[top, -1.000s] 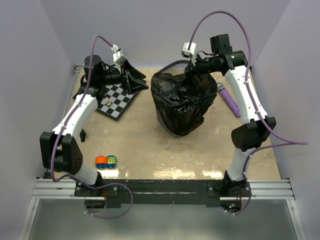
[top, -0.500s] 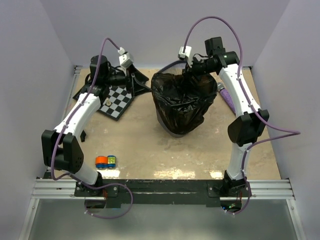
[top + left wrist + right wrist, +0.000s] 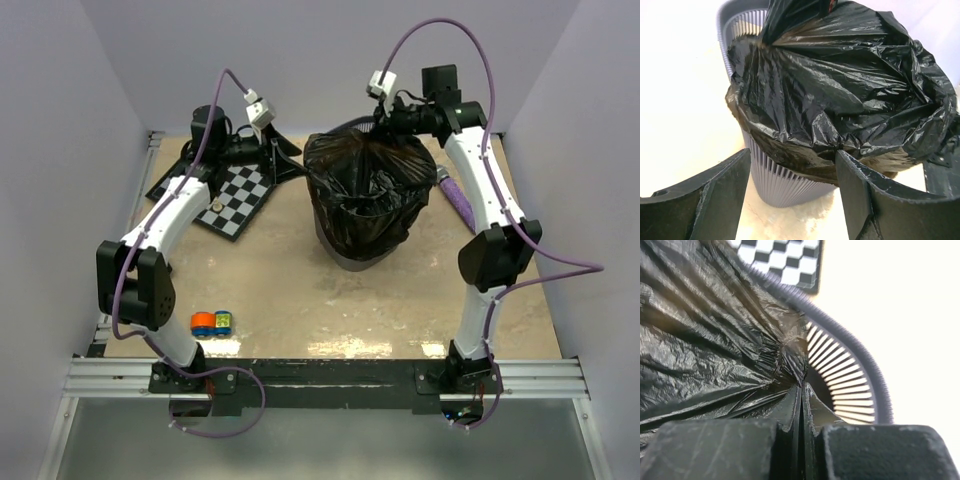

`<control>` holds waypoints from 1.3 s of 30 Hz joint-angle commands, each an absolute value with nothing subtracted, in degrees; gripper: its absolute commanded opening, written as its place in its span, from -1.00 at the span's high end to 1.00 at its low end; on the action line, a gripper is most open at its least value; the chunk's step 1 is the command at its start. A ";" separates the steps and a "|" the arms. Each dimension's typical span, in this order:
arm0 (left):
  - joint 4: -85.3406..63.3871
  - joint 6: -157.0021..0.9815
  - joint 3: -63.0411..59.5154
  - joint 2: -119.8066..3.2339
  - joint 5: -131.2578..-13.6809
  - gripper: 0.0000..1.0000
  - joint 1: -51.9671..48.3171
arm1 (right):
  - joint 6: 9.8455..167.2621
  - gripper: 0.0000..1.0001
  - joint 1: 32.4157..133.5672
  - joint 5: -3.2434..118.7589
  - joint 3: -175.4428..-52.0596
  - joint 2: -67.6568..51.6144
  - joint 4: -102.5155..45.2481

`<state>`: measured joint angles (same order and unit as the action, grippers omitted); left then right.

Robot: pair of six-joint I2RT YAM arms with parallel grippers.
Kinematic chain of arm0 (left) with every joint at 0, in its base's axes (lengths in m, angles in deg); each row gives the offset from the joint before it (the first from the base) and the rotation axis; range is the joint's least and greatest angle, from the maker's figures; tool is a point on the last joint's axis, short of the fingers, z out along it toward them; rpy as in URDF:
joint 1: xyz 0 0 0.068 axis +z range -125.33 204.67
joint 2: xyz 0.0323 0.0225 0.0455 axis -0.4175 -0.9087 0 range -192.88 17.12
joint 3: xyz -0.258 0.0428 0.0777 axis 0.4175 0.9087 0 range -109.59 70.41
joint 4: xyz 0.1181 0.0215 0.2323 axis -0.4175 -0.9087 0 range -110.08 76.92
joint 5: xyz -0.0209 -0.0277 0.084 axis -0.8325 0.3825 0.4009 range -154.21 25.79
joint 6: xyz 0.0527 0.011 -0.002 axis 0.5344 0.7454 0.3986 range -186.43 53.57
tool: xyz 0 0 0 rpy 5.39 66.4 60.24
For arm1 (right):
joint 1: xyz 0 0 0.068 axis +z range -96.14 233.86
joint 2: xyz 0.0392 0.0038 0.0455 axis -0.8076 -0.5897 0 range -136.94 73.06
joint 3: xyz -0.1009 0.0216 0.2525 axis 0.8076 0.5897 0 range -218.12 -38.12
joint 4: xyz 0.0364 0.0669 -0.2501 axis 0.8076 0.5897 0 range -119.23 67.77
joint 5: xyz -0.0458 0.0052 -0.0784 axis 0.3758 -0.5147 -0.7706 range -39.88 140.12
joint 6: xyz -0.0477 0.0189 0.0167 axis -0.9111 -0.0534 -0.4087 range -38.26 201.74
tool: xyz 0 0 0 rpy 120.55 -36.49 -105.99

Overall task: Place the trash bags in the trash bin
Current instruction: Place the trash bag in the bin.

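The trash bin point(image 3: 350, 263) stands at the back middle of the table, its grey ribbed wall point(image 3: 775, 180) showing below a large glossy black trash bag point(image 3: 365, 190) draped over its top and sides. My right gripper point(image 3: 385, 125) is at the bin's far rim point(image 3: 865, 365), shut on a gathered pinch of the bag point(image 3: 715, 340), with the fingertips point(image 3: 802, 387) pressed together on the film. My left gripper point(image 3: 288, 160) hovers just left of the bin, open, with nothing between its fingers point(image 3: 792, 155). It faces the bag point(image 3: 840, 85).
A black-and-white checkerboard mat point(image 3: 235, 195) lies at the back left under the left arm. A purple microphone point(image 3: 458, 200) lies right of the bin. Small orange and blue pieces point(image 3: 212, 322) sit near the front left. Walls close in on three sides.
My right gripper has shut on the bag's edge at the far rim. The left arm has swung right, closer to the bin. The bag now sits tauter over the bin.
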<state>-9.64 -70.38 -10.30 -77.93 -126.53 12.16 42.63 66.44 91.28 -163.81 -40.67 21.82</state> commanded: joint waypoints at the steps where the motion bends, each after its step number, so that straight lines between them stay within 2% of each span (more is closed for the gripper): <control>1: -6.22 -72.32 -15.11 -79.12 -125.99 -0.45 11.75 | 52.28 1.00 64.33 95.20 -166.35 -39.79 8.50; 12: -10.88 -70.47 -18.27 -80.79 -125.12 -0.44 11.75 | 71.45 1.00 59.58 97.49 -167.14 -44.80 -10.24; 21: -18.26 -67.22 -21.09 -83.60 -125.64 -0.43 11.75 | 73.74 1.00 58.61 94.32 -168.72 -51.21 -11.48; 26: -16.52 -71.08 -19.95 -84.57 -127.48 -0.41 11.67 | 74.44 0.94 58.52 96.52 -163.90 -50.26 -10.77; 30: -8.10 -78.89 -17.06 -85.18 -129.33 -0.38 11.58 | 73.92 0.78 58.44 96.61 -158.54 -47.53 -10.77; 32: -2.56 -83.81 -15.56 -85.71 -131.34 -0.35 11.58 | 73.83 0.58 58.35 96.26 -157.74 -46.83 -10.16; 34: 3.59 -88.47 -14.41 -86.59 -133.37 -0.25 11.40 | 74.35 0.30 58.26 95.38 -156.86 -46.04 -10.16; 35: 5.01 -89.36 -14.32 -87.03 -134.51 -0.12 11.40 | 74.44 0.19 58.17 94.60 -156.42 -45.51 -10.50; 37: 7.04 -90.94 -14.41 -87.91 -136.27 0.40 11.40 | 74.62 0.02 57.73 93.28 -156.77 -44.45 -10.51; 39: 9.23 -93.66 -14.41 -88.78 -138.47 0.76 11.75 | 75.06 -0.10 57.03 92.13 -157.64 -43.23 -10.33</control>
<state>3.19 -87.03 -15.94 -85.88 -131.47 12.34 74.01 57.70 94.04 -156.51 -50.31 -9.59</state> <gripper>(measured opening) 0.236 0.496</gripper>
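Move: The bag hem pinched in the right hand has to reach the bin's far right rim, some 7 cm ahead of that hand, 4 cm to its right and 5 cm lower; the purple tube lies about 4 cm back, 18 cm right and 28 cm down. The left hand has the bag's left hem about 1 cm ahead and 2 cm to its right, level with it, with the chessboard roughly 7 cm ahead, 24 cm left and 30 cm below. The bag's far hem, already pinched, is carried by the right hand forward and up, then forward and down over the bin's far right rim, ending about 10 cm farther out, 5 cm right and 5 cm lower, turned some 20 degrees clockwise; its fingers then open. The left hand edges forward about 2 cm and a little right and up, then closes its fingers at the left hem. ##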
